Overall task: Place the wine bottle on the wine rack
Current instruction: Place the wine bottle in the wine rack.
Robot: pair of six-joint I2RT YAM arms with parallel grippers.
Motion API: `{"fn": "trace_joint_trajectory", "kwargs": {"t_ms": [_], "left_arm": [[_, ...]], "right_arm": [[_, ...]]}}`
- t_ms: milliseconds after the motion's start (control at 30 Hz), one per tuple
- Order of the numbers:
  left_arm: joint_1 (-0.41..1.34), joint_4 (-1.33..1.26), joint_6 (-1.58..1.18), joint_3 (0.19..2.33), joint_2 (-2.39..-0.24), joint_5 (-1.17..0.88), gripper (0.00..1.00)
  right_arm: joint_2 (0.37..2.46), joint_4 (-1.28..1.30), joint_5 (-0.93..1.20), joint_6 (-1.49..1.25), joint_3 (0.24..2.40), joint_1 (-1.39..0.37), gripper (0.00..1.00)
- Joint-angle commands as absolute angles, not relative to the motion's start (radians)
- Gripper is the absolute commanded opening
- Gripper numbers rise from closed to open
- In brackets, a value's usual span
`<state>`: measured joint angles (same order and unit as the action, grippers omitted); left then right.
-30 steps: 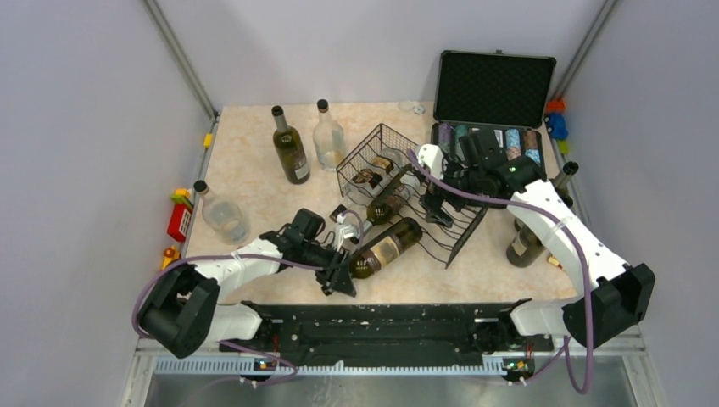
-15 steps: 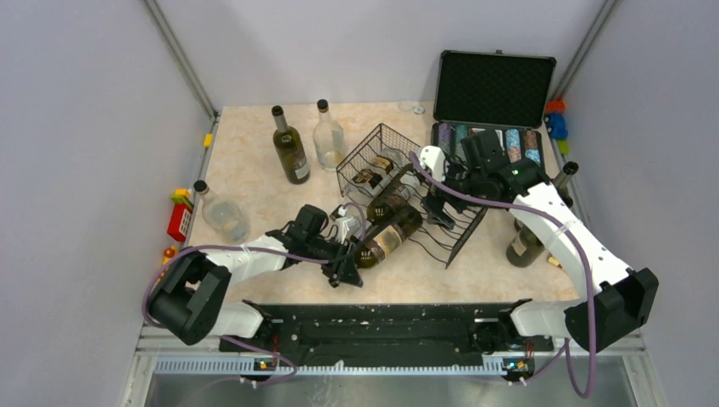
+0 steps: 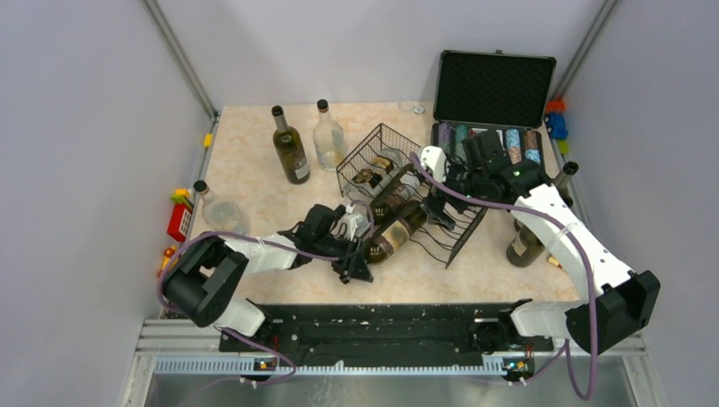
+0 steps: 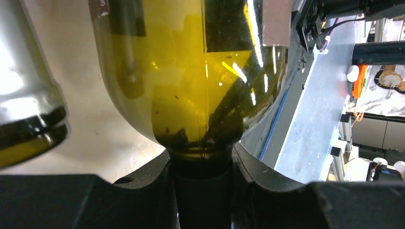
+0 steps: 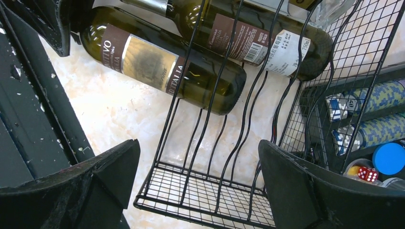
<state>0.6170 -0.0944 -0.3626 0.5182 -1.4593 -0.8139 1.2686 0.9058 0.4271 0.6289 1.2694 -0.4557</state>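
Note:
The wine bottle [image 3: 395, 236], dark olive glass with a gold-brown label, lies on its side with its base pushed in among the wires of the black wine rack [image 3: 441, 222]. My left gripper [image 3: 354, 261] is shut on its neck; in the left wrist view the wine bottle [image 4: 191, 71] fills the frame above the left gripper [image 4: 201, 164]. My right gripper [image 3: 442, 200] hovers open over the rack. From the right wrist, rack wires [image 5: 208, 138] cross in front of the wine bottle [image 5: 157, 67], and the right gripper [image 5: 198, 183] holds nothing. Another bottle [image 5: 260, 38] lies in the rack.
Two bottles stand at the back, a dark bottle [image 3: 290, 158] and a clear bottle [image 3: 328, 136]. A clear bottle [image 3: 222, 215] sits at the left edge and another bottle [image 3: 527, 241] at the right. The open black case [image 3: 494, 88] with poker chips [image 5: 363, 114] lies behind the rack.
My left gripper has moved right and away from me, sliding the wine bottle base-first further into the rack. The right gripper has stayed open over the rack.

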Motion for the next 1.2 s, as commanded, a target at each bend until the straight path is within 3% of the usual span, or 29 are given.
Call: {"fn": "trace_joint_trajectory", "kwargs": {"t_ms": [0, 900, 1167], "left_arm": [[0.636, -0.334, -0.407, 0.58, -1.477, -0.836, 0.0], [0.702, -0.655, -0.627, 0.648, -1.692, -0.716, 0.0], [0.721, -0.633, -0.655, 0.706, -1.727, -0.716, 0.0]], "right_arm": [[1.23, 0.899, 0.43, 0.647, 1.276, -0.448, 0.97], [1.165, 0.861, 0.43, 0.643, 1.19, -0.448, 0.97], [1.162, 0.853, 0.429, 0.641, 1.173, -0.448, 0.97]]}}
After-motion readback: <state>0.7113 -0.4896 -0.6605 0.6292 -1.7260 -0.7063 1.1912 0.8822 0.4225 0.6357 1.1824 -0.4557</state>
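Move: The left hand holds the wine bottle by its neck, the body reaching right and forward. The rack slot it is entering has its middle about 13 cm to the hand's right, 11 cm ahead and a couple of centimetres lower. The dark bottle already lying in the rack is some 7 cm right and 13 cm ahead; the gold-label bottle, about 3 cm right and 19 cm ahead. From the right hand the slot is about 4 cm to the left, level fore-and-aft, 17 cm below. Rightward and forward, staying low, the left hand pushes the wine bottle base first deeper into the rack, about 8 cm in a steady slide beneath its upper wires and alongside the dark bottle. The wrist swings slightly counter-clockwise, some 5 to 10 degrees, and levels a little, while the fingers keep their grip on the neck. ##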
